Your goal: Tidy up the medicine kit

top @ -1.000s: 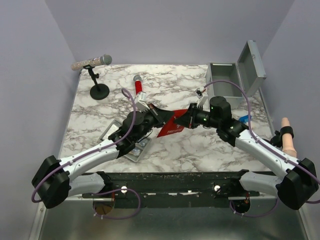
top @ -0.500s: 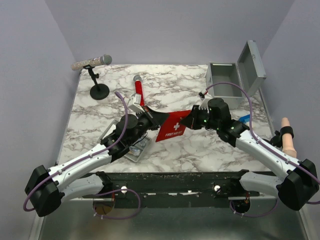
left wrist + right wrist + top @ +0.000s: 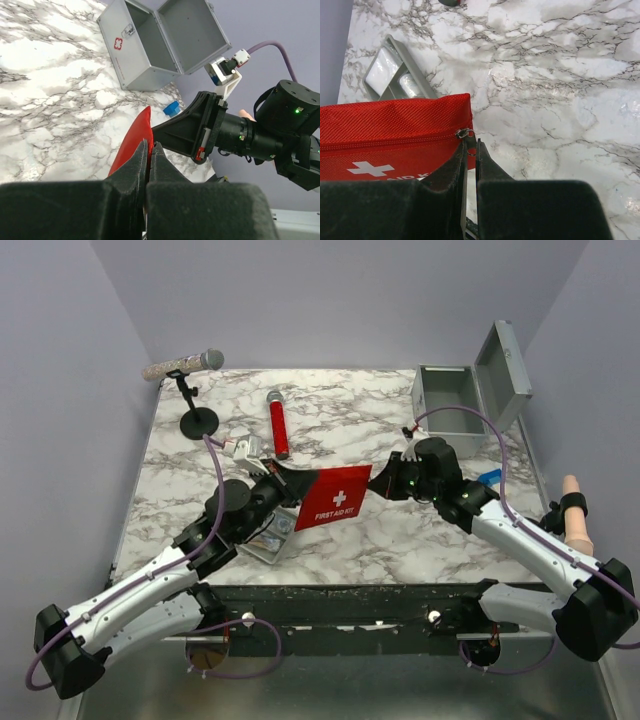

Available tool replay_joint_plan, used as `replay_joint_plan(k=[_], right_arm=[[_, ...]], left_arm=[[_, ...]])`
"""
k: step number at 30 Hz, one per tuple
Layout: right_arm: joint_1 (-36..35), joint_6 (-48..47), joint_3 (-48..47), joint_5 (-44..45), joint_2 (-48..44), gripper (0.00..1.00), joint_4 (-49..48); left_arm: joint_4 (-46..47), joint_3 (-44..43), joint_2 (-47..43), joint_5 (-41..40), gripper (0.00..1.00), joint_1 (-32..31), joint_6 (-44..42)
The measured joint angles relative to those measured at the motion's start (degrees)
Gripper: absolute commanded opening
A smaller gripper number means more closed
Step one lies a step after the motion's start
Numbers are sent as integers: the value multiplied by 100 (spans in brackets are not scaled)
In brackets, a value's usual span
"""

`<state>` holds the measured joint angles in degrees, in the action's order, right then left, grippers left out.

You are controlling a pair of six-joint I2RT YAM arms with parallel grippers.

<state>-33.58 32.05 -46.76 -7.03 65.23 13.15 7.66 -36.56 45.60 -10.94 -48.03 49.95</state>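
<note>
A red first-aid pouch (image 3: 335,498) hangs above the marble table, stretched between both grippers, white cross and lettering facing up. My left gripper (image 3: 287,480) is shut on the pouch's left edge; in the left wrist view its jaws (image 3: 150,148) pinch the red fabric (image 3: 131,145). My right gripper (image 3: 381,481) is shut on the metal zipper pull at the pouch's right corner (image 3: 395,135), fingertips (image 3: 472,142) tight around the tab. The medicine kit (image 3: 450,405), a grey metal box with its lid up, stands at the back right, also seen in the left wrist view (image 3: 145,50).
A shallow grey tray (image 3: 262,543) with wrapped items lies under the left arm, also visible in the right wrist view (image 3: 395,75). A red tube (image 3: 277,423) and a microphone on a stand (image 3: 199,422) are at the back left. A small blue item (image 3: 489,477) lies right of the right gripper.
My left arm has drawn back to the left with the pouch's edge. The pouch has turned, its front now showing more fully from above. The right gripper has moved down and to the side.
</note>
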Motion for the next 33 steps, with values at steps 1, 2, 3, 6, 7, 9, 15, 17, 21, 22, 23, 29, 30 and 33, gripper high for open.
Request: replay_joint_plan(k=[1, 2, 3, 6, 7, 9, 15, 17, 21, 22, 23, 29, 30, 33], right_arm=[[0, -4, 0, -2, 0, 5, 2], [0, -22, 0, -13, -7, 16, 0], [2, -66, 7, -57, -26, 26, -11], [28, -232, 101, -297, -195, 42, -63], [33, -269, 122, -400, -273, 44, -66], [35, -420, 129, -601, -439, 46, -74], [39, -1180, 96, -1204, -1300, 55, 63], [39, -1453, 24, -1320, -1698, 55, 114], [35, -1888, -186, -1423, -2184, 58, 105], [26, -1971, -201, -1432, -2256, 60, 103], [20, -2044, -201, -1440, -2330, 64, 109], [-214, -2422, -28, -1622, -2782, 75, 118], [-251, -2450, 7, -1646, -2841, 76, 122], [-352, -2507, 68, -1679, -2911, 77, 138]], left_arm=[[-52, 2, -35, -11, 0, 0, -35], [-79, 9, -61, -24, 0, 0, -63], [-118, 13, -83, -39, 0, 0, -103], [-186, 15, -146, -52, 0, 0, -216], [-186, 15, -160, -50, 0, 0, -256], [-186, 13, -162, -37, 0, 0, -393], [-525, -498, 247, 455, 0, 2, -1294], [-608, -723, 420, 1003, 0, 59, -1770], [-669, -1021, 675, 2393, 0, 236, -2363], [-688, -1091, 741, 2750, 0, 286, -2468], [-713, -1176, 813, 3158, 0, 361, -2551], [-1178, -1910, 1213, 5165, 0, 852, -3025], [-1274, -2061, 1307, 5471, 0, 966, -3077], [-1506, -2579, 1650, 6225, 0, 1163, -3222]])
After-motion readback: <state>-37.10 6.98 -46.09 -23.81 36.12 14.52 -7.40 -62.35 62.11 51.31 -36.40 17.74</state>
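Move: Pinched by its left end in the left fingers, the first aid kit has its middle some 6 cm right of, 2 cm ahead of and 8 cm below the left hand. From the right hand, at its zip end, the kit's middle is about 8 cm left, 3 cm back and nearly level. The tray lies 25 cm left of the right hand and 11 cm back, the red microphone 22 cm left and 17 cm ahead, the grey box 22 cm right and 18 cm ahead. Opening wide off the zip end of the kit, the right fingers let go, and that hand rises about 14 cm and backs off 10 cm, its fingertips tilting up and turning counter-clockwise to point left. The left hand keeps its pinch and, after a short hold, draws back, up and right, swinging clockwise some 50 degrees with its tips lifting, so the kit's free end turns towards the open right jaws. ##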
